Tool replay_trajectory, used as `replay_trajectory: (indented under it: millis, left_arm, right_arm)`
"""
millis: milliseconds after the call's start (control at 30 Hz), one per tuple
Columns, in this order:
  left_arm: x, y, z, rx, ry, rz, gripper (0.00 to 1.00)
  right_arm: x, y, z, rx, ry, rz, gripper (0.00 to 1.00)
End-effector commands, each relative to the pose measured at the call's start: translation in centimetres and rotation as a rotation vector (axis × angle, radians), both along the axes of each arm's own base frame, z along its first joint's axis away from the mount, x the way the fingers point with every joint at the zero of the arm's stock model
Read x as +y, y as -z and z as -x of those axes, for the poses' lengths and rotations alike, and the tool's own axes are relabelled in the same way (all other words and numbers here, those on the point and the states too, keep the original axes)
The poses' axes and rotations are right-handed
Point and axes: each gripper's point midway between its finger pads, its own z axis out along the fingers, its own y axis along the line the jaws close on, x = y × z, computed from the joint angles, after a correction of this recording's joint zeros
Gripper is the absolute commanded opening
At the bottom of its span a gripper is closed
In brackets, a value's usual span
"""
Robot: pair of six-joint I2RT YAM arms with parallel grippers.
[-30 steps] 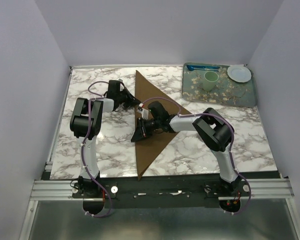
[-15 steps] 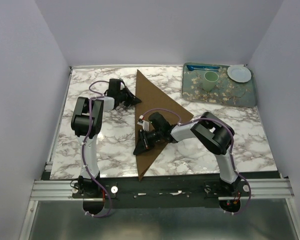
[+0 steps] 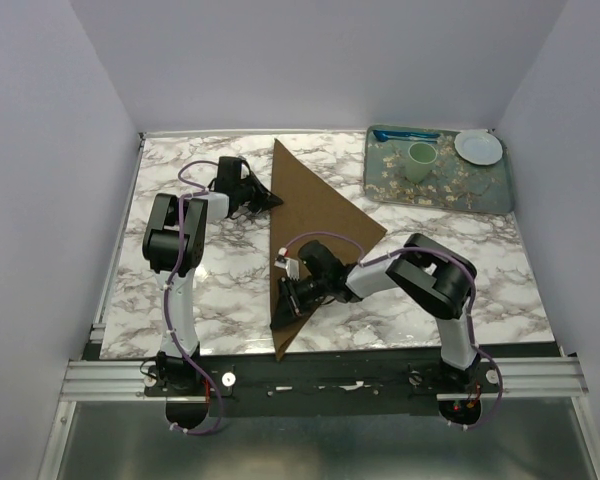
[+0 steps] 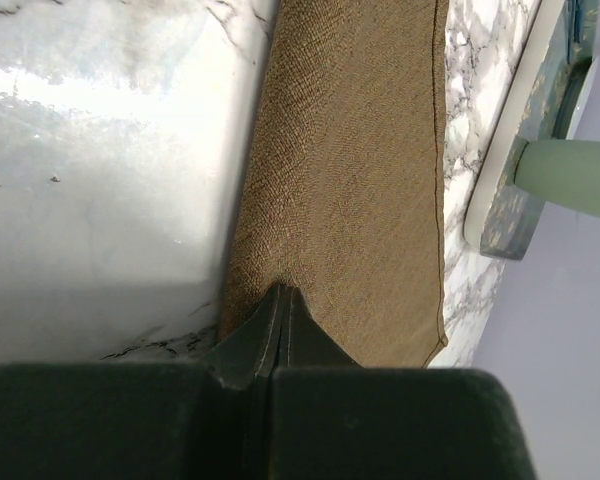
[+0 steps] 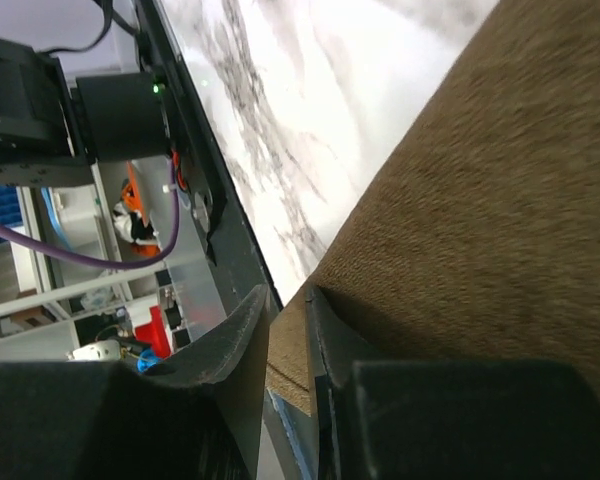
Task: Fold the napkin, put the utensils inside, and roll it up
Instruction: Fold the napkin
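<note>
The brown napkin lies folded into a triangle on the marble table, one point toward the near edge. My left gripper is shut on its left edge, and in the left wrist view the closed fingertips pinch the cloth. My right gripper is lower on the same edge, near the front corner. In the right wrist view its jaws stand slightly apart astride the napkin's edge, one finger over the cloth, one past it. The utensils are on the tray.
A patterned tray at the back right holds a green cup, a white plate and a bright blue plastic utensil. The black front rail runs just beyond the napkin's near point.
My right gripper has slid along the napkin's left edge toward the near corner. The left gripper and the napkin have stayed put.
</note>
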Motion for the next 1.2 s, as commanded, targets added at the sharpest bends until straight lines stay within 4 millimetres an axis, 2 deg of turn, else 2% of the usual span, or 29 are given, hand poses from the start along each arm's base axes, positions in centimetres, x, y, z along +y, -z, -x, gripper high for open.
replay_trajectory:
  millis: [0, 200, 300, 400, 567, 700, 867, 1033, 1167]
  left_arm:
    - [1.7, 4.8, 1.5, 0.128, -0.036, -0.083, 0.0]
    - [1.7, 4.7, 1.4, 0.126, -0.036, -0.086, 0.0]
    - [1.7, 4.8, 1.4, 0.127, -0.037, -0.088, 0.0]
    - [1.8, 4.9, 1.5, 0.129, -0.036, -0.093, 0.0]
    - [1.8, 4.7, 1.3, 0.125, -0.036, -0.095, 0.0]
    - [1.8, 4.7, 1.3, 0.126, -0.034, -0.097, 0.0]
    - [1.8, 4.7, 1.2, 0.126, -0.034, -0.097, 0.0]
    - [2.0, 4.9, 1.2, 0.13, -0.032, -0.11, 0.0]
    - [1.9, 4.8, 1.1, 0.128, -0.031, -0.107, 0.0]
  right_arm:
    - [0.5, 0.3, 2.3, 0.013, -0.042, -0.024, 0.28]
    - [-0.1, -1.0, 2.7, -0.044, -0.045, 0.011, 0.27]
    - [0.4, -1.8, 2.9, -0.077, -0.071, 0.012, 0.27]
    - [0.2, -1.5, 3.7, -0.063, -0.092, 0.009, 0.27]
    - [-1.8, 0.8, 6.2, -0.003, -0.14, 0.057, 0.26]
    - [-2.8, 0.6, 7.0, -0.007, -0.15, 0.058, 0.26]
    - [-2.2, 0.6, 6.7, -0.015, -0.168, 0.058, 0.26]
    - [-1.3, -1.2, 5.9, -0.072, -0.161, 0.039, 0.26]
    - [-1.4, -0.3, 6.6, -0.049, -0.189, 0.05, 0.26]
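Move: Some 9 cm back from the right hand, roughly in line with it and about 2 cm lower, lies the napkin's near tip, where the crease ends. The table's near edge runs about 8 cm straight back, just short of that tip. The napkin's loose side corner lies around 23 cm ahead and 25 cm to the right. From the left hand the near tip is some 42 cm back, with hardly any sideways offset. Working back along the crease towards the near tip, the right hand travels about 6 cm with its slightly open fingertips on the folded cloth, rising some 2 cm midway and sinking again. It drifts about 2 cm right late on, turns slightly counter-clockwise, then all but stops. The left hand stays put, shut fingertips still resting on the farther part of the crease. ##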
